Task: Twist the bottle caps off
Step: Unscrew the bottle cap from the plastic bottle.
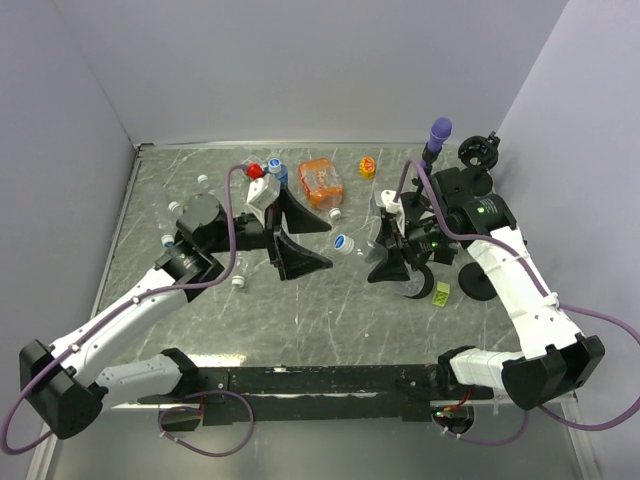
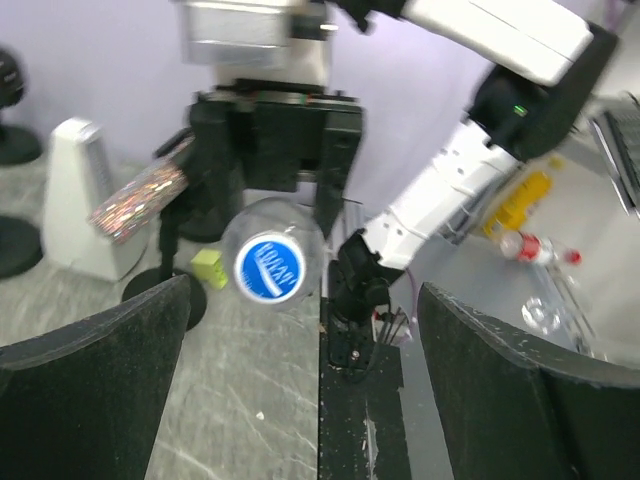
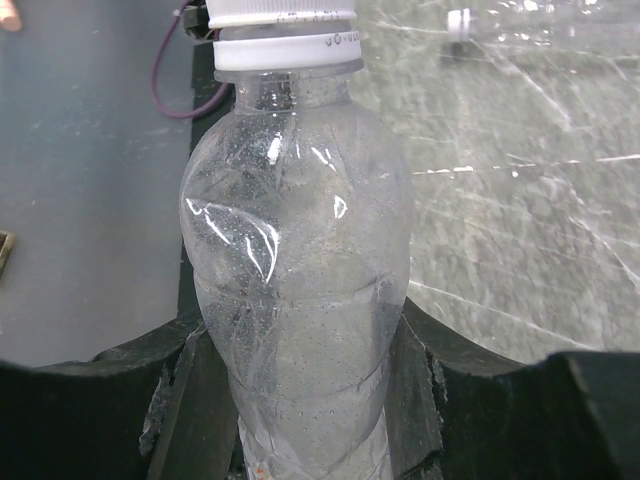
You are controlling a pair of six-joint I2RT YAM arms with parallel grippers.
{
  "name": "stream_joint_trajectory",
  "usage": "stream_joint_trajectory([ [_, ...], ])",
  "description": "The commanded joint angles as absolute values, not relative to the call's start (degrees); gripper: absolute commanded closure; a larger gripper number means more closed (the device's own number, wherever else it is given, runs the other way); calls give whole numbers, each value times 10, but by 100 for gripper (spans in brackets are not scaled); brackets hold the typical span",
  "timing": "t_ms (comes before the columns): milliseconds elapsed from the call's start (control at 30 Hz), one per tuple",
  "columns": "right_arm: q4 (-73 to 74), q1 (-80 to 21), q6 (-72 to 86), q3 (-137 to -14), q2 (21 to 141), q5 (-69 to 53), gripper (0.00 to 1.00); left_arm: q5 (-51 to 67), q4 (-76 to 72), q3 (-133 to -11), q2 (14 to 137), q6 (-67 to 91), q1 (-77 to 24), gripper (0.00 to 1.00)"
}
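My right gripper (image 1: 388,250) is shut on the body of a clear plastic bottle (image 3: 298,300), held level above the table with its neck pointing left. On that neck sits a bottle cap (image 1: 345,242) with a white side (image 3: 285,40) and a blue top (image 2: 268,268). My left gripper (image 1: 328,244) faces the cap head-on and stands wide open. Its black fingers (image 2: 95,370) flank the view and the cap hangs just beyond their tips, touching neither. Nothing is between the left gripper's (image 2: 305,300) fingers.
At the back lie an orange container (image 1: 321,183), bottles with a red cap (image 1: 255,170) and a blue cap (image 1: 276,164), and a yellow cap (image 1: 367,166). Clear bottles with white caps (image 1: 238,282) on lie left. The purple-topped stand (image 1: 438,135) is back right, a green block (image 1: 441,293) near right.
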State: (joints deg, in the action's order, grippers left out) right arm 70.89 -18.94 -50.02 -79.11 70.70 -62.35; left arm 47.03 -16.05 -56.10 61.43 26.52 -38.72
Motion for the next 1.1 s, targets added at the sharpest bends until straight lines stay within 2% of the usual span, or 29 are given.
stream_joint_trajectory([
  [0, 740, -199, -562, -803, 706, -660, 92, 542, -250, -560, 628, 224, -407, 4],
  [200, 736, -210, -563, -799, 703, -635, 92, 520, -143, -595, 635, 132, -439, 9],
  [633, 727, -214, -552, -792, 706, -628, 92, 474, -108, -615, 649, 127, -453, 39],
  [833, 720, -215, -541, -792, 708, -621, 92, 454, -96, -615, 650, 132, -458, 61],
  [967, 697, -215, -506, -791, 711, -599, 92, 417, -87, -616, 650, 159, -458, 89],
  [1033, 672, -215, -468, -791, 712, -577, 92, 372, -90, -614, 650, 207, -459, 99],
  [1067, 652, -215, -437, -791, 714, -564, 92, 349, -88, -616, 651, 244, -456, 99],
])
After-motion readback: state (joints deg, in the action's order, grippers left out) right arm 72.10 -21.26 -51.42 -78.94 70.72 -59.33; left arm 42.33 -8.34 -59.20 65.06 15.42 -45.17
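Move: The white cap with the blue top, on the bottle, is about 4 cm to the right of the left hand, some 1 cm lower and nearly level in reach. From the right hand it is roughly 8 cm left and 7 cm up. From the left hand, the bottle's body lies about 12 cm right, 8 cm down and level in reach; on the table some 36 cm below it, a lying clear bottle sits 17 cm ahead and 18 cm left, the yellow box 8 cm ahead and 28 cm right. Rightward and down, about 2.5 cm each, the left hand goes to the cap, first drawing back some 2.5 cm, then easing about 2 cm forward again with a slight wrist tilt. Its wide-open fingers close from both sides and pinch the cap. The right hand keeps its grip on the bottle, drifting roughly a centimetre back and then down. ##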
